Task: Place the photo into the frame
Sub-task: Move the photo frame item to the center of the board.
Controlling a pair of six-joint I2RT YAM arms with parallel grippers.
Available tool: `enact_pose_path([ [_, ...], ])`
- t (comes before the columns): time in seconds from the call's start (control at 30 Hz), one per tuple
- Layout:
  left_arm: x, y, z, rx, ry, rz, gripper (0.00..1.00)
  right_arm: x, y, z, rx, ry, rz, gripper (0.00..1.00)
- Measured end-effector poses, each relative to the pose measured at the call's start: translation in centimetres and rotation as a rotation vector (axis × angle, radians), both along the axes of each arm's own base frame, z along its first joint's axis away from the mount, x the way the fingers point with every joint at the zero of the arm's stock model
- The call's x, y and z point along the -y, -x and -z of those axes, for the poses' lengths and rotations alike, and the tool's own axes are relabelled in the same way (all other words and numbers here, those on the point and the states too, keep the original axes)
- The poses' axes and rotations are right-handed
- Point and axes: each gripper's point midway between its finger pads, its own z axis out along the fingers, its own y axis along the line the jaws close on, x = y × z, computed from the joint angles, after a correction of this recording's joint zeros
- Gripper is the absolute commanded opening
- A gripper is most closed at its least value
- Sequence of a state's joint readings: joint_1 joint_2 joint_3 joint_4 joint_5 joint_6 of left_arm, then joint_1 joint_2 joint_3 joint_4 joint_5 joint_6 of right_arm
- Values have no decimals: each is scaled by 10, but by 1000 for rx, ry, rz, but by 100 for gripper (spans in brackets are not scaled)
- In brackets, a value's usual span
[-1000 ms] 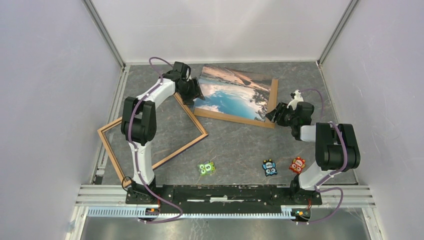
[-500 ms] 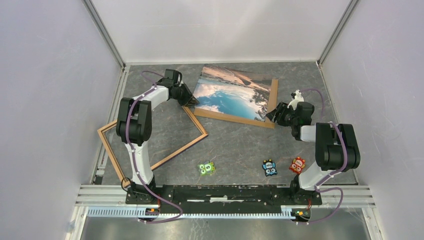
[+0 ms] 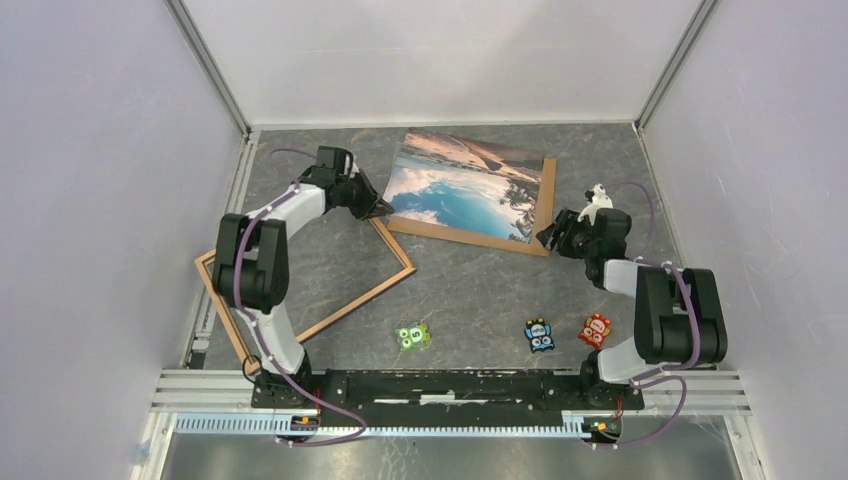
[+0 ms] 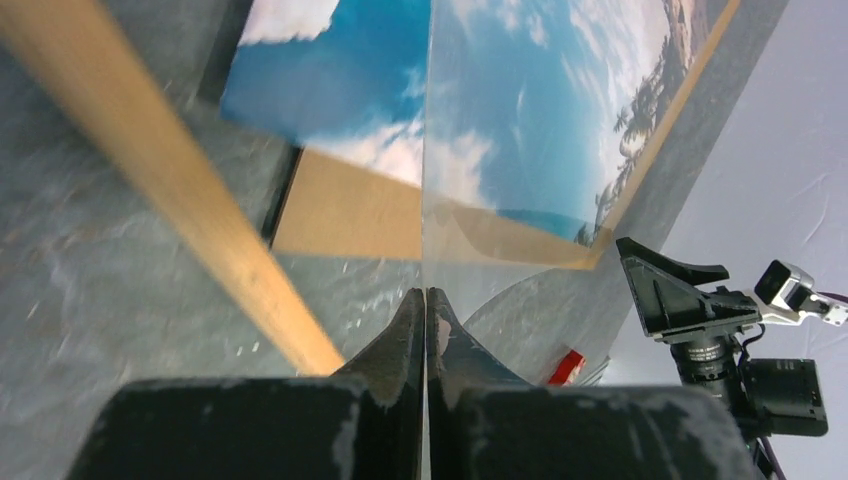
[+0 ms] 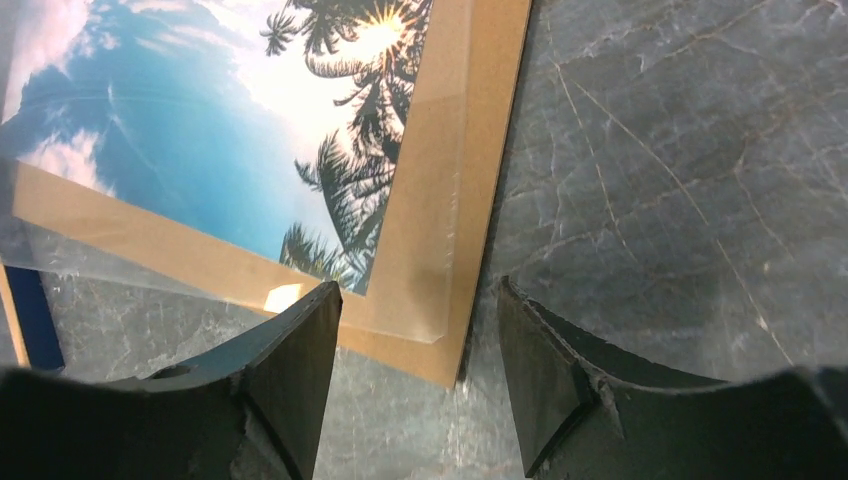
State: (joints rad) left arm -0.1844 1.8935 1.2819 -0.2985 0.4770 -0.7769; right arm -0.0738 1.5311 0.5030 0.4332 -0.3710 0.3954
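The photo of blue sky and palms lies face up on a brown cardboard board at the back of the table. A clear sheet covers both. My left gripper sits at the photo's near left corner, shut on the thin edge of the clear sheet, which runs up edge-on from my left gripper. The frame lies wood side up to the left, its rail just beside the jaws. My right gripper is open, and the board's near right corner lies between its fingers in the right wrist view.
Three small toy figures lie near the front: green, blue and red. White walls enclose the table on three sides. The frame's left corner lies against the left wall rail.
My left arm swung left and drew back from over the photo's left edge to its near corner, and its jaws closed on the clear sheet. The right arm shifted only slightly.
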Motion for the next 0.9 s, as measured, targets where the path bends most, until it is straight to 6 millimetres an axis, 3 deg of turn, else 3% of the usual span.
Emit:
enact_pose_path([
  [0.2, -37, 38, -24, 45, 9, -72, 2, 2, 9, -4, 2, 22, 2, 65],
  [0.37, -79, 80, -37, 105, -34, -194, 2, -2, 20, 0, -15, 29, -14, 66],
  [0.5, -104, 107, -28, 110, -81, -299, 2, -12, 23, -12, 21, 46, -54, 66],
  [0.6, -121, 127, -9, 67, -132, -393, 5, -20, 24, -16, 36, 49, -83, 66],
  [0.63, -127, 134, -1, 46, -152, -431, 14, -25, 25, -16, 36, 49, -96, 66],
  [0.73, -143, 152, 13, -19, -214, -528, 54, -38, 28, -15, 36, 45, -137, 66],
  [0.83, -160, 159, 18, -50, -292, -609, 81, -50, 33, -10, 14, 28, -173, 67],
  [0.9, -169, 162, 18, -62, -337, -642, 94, -57, 36, -6, -11, -3, -185, 67],
])
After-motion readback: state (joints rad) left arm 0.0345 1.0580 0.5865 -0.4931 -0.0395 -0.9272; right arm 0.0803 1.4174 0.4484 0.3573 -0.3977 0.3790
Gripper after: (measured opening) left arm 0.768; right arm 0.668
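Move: The left hand already pinches the clear sheet's left edge, about 8 cm above the table. The frame it is carried over has its middle roughly 15 cm back and 19 cm left; the photo's middle lies about 3 cm ahead and 20 cm right, the green owl some 29 cm back and 6 cm right. From the right hand, the photo's middle is about 11 cm ahead and 17 cm left, the frame's middle 7 cm back and 56 cm left. Keeping its pinch on the clear sheet, the left hand draws it off the photo and over the frame, some 16 cm back and 17 cm left, rising a little, then sinking, wrist turning about 40 degrees counter-clockwise; near the end its fingers open wide and let go. The right hand, open and empty, shifts about 6 cm left and 4 cm back past the board's near right corner. ##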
